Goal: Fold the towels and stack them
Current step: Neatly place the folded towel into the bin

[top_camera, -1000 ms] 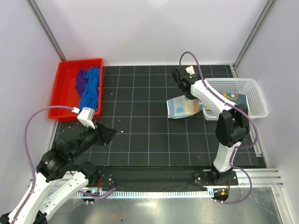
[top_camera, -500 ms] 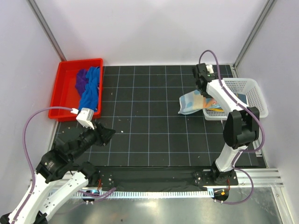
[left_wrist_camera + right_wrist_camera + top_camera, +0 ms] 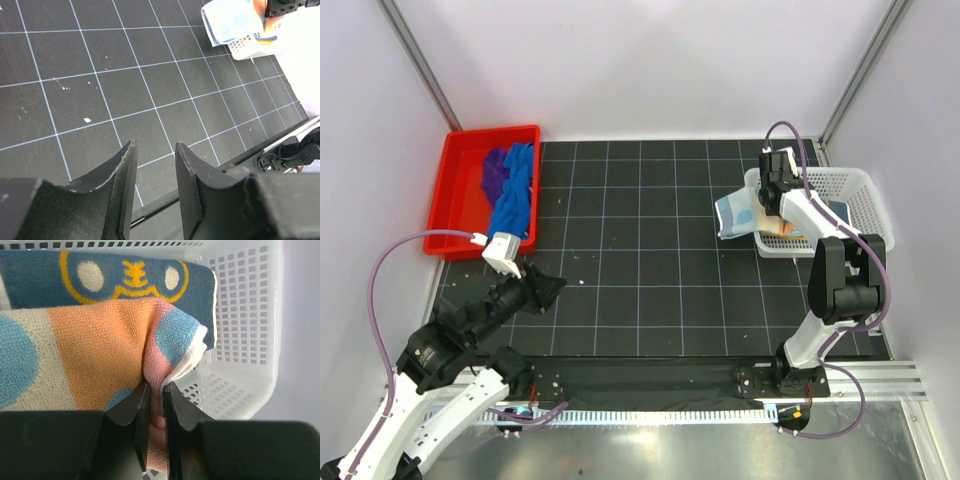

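My right gripper (image 3: 775, 195) is shut on the patterned towel (image 3: 738, 212), orange, pink, pale and light blue, and holds it over the left rim of the white mesh basket (image 3: 865, 185). In the right wrist view the fingers (image 3: 141, 415) pinch a fold of this towel (image 3: 90, 365). A dark blue towel with a yellow pattern (image 3: 115, 277) lies in the basket (image 3: 245, 315). The royal blue towel (image 3: 515, 195) and the purple towel (image 3: 495, 172) lie crumpled in the red tray (image 3: 460, 160). My left gripper (image 3: 552, 290) is open and empty above the black mat (image 3: 156, 147).
The black gridded mat (image 3: 650, 290) covers the table between tray and basket. White crumbs (image 3: 87, 120) dot it. The patterned towel (image 3: 232, 22) and the basket's corner (image 3: 245, 47) show at the top right of the left wrist view.
My right gripper has carried the patterned towel to the right, further over the basket's left rim. The left arm has barely moved.
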### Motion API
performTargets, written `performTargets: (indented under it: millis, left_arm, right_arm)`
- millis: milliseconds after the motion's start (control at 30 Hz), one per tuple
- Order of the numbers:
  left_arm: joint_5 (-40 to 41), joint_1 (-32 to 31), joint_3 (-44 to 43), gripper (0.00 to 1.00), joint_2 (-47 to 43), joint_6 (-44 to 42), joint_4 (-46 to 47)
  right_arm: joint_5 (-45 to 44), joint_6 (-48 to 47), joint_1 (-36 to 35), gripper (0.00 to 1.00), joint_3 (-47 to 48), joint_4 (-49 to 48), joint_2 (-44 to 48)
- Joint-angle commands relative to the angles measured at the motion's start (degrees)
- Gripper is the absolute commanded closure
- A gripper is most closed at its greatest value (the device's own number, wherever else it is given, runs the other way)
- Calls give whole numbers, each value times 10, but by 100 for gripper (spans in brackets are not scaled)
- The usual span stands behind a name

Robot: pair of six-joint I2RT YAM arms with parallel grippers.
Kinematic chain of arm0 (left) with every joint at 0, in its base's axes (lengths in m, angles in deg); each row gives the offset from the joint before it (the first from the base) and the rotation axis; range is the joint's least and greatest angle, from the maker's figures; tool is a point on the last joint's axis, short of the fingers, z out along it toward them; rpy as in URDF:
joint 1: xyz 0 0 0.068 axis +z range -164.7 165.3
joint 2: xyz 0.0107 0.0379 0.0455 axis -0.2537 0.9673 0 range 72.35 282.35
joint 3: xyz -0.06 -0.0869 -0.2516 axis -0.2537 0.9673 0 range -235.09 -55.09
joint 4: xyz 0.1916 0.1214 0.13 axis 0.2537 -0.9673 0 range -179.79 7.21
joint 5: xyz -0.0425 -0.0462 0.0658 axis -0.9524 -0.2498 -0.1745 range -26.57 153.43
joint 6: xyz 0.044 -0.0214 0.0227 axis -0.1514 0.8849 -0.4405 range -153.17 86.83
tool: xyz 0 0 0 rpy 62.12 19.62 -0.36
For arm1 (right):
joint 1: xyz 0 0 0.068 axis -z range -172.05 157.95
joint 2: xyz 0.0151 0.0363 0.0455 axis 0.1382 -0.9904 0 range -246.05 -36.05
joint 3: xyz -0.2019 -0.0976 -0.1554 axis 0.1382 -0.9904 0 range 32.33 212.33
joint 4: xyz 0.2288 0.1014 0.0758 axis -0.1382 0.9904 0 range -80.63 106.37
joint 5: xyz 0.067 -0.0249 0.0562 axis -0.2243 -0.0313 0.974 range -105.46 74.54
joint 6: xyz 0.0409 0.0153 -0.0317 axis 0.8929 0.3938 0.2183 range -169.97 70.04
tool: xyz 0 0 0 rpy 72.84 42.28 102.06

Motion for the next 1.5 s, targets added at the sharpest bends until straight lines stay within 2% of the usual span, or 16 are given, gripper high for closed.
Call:
performTargets:
  millis: [0,300,733,1033,1267,1333,1367,1400,1467]
  left_arm:
    - [-11,-2,2,61,-6,-14,11]
    - [-13,-3,2,61,-6,-15,13]
    - [-6,-19,2,62,-8,-13,11]
    - [7,-26,2,62,-11,-11,8]
    - [7,-26,2,62,-11,-11,8]
    - [8,-26,2,62,-10,-11,8]
    - [8,-26,2,62,-10,-11,8]
    - [7,-26,2,62,-10,-11,8]
    - [7,-26,2,62,-9,-11,8]
  right_arm:
    - [-11,-54,13,99,-20,-101,31]
    - [-14,-92,38,99,-20,-160,-14]
    - [-14,-146,76,99,39,-163,-32]
    - [-5,-167,102,99,103,-128,-57]
    - [-10,-161,114,99,84,-139,-73]
    - [-15,-148,123,91,76,-142,-77]
    - [-23,-143,126,83,74,-145,-78]
    - [-26,-137,129,64,72,-148,-81]
    - [-29,-119,136,49,74,-147,-83]
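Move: The right hand already pinches the polka-dot towel near its right end, inside the bin; the towel's middle hangs about 10 cm to the left, some 2 cm nearer the base and 4 cm lower, its left end still outside over the bin's left rim. The bin's middle is roughly 6 cm to the right and 1 cm back, 6 cm below, with the folded grey-blue towel about 4 cm right, 1 cm back. From the left hand the bin lies about 60 cm right, 24 cm ahead. Keeping its pinch on the right end of the polka-dot towel, the right hand draws it about 10 cm to the right and some 4 cm forward towards the bin's right end, dipping slightly, then rising about 5 cm as the wrist rolls its left side down a little. It then sinks 2 to 3 cm while still easing right and slightly back, and right at the end the fingers open to let go of the towel. ##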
